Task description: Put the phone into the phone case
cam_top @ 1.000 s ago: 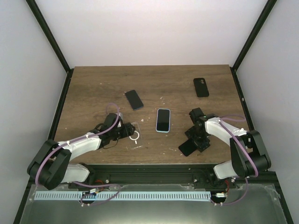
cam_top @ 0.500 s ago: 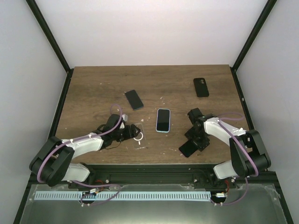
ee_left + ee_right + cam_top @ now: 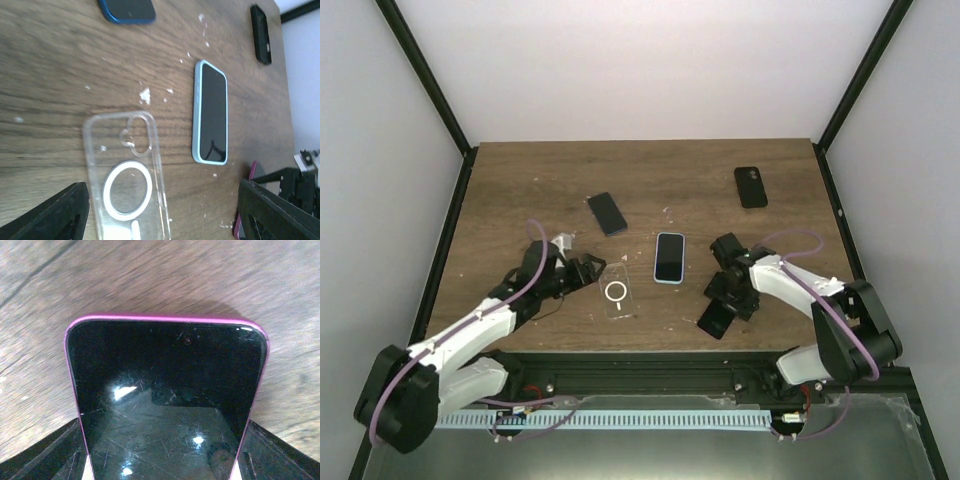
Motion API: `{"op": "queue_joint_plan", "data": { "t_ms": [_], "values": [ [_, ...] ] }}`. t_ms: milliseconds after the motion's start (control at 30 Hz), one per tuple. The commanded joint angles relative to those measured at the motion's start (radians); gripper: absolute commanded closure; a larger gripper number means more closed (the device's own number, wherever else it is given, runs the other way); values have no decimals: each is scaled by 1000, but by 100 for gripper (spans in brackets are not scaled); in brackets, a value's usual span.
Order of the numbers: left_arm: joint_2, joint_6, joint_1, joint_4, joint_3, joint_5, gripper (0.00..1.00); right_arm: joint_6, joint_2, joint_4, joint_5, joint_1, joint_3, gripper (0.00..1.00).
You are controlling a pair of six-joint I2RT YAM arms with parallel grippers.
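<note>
A clear phone case (image 3: 617, 291) with a white ring lies flat on the wooden table, left of centre. My left gripper (image 3: 582, 272) stands open just left of it, apart from it. In the left wrist view the phone case (image 3: 125, 170) lies between the spread fingers (image 3: 50, 215), nearer the left one. The phone (image 3: 718, 320), pink-edged with a black screen, hangs tilted at the front right. My right gripper (image 3: 730, 295) is shut on the phone's sides. In the right wrist view the phone (image 3: 165, 385) fills the gap, screen facing the camera.
A light-blue phone (image 3: 669, 257) lies between the two grippers, also visible in the left wrist view (image 3: 210, 117). Farther back lie a dark blue phone (image 3: 607, 213) and a black phone (image 3: 751, 187). The table's front edge runs just in front of the held phone.
My left gripper has risen off the clear case, which now lies uncovered. The right gripper has shifted slightly left with the pink phone.
</note>
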Motion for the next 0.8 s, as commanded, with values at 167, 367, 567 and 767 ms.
{"op": "queue_joint_plan", "data": {
  "t_ms": [167, 367, 567, 767],
  "values": [
    [-105, 33, 155, -138, -44, 77, 16, -48, 11, 57, -37, 127, 145, 28],
    [-84, 22, 227, -108, -73, 179, 16, -38, 52, 48, -44, 217, 285, 27],
    [-59, 30, 271, -109, -77, 234, 16, -65, 171, 67, -49, 296, 435, 27],
    [-49, 17, 344, -79, -110, 309, 17, -140, 317, 113, -48, 372, 577, 27]
  ]
}}
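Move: The clear phone case lies flat about 28 cm to the left of the right hand, which already grips the phone, roughly 3 cm farther out and 1 cm lower. The cased phone sits some 14 cm left and 12 cm ahead of that hand; the dark phone is about 24 cm beyond the clear case and 3 cm to its left. From the empty left hand the clear case is about 5 cm right, 4 cm back and 10 cm below. Right hand carries its phone about 17 cm left, up and forward towards the case; left hand retreats left. ##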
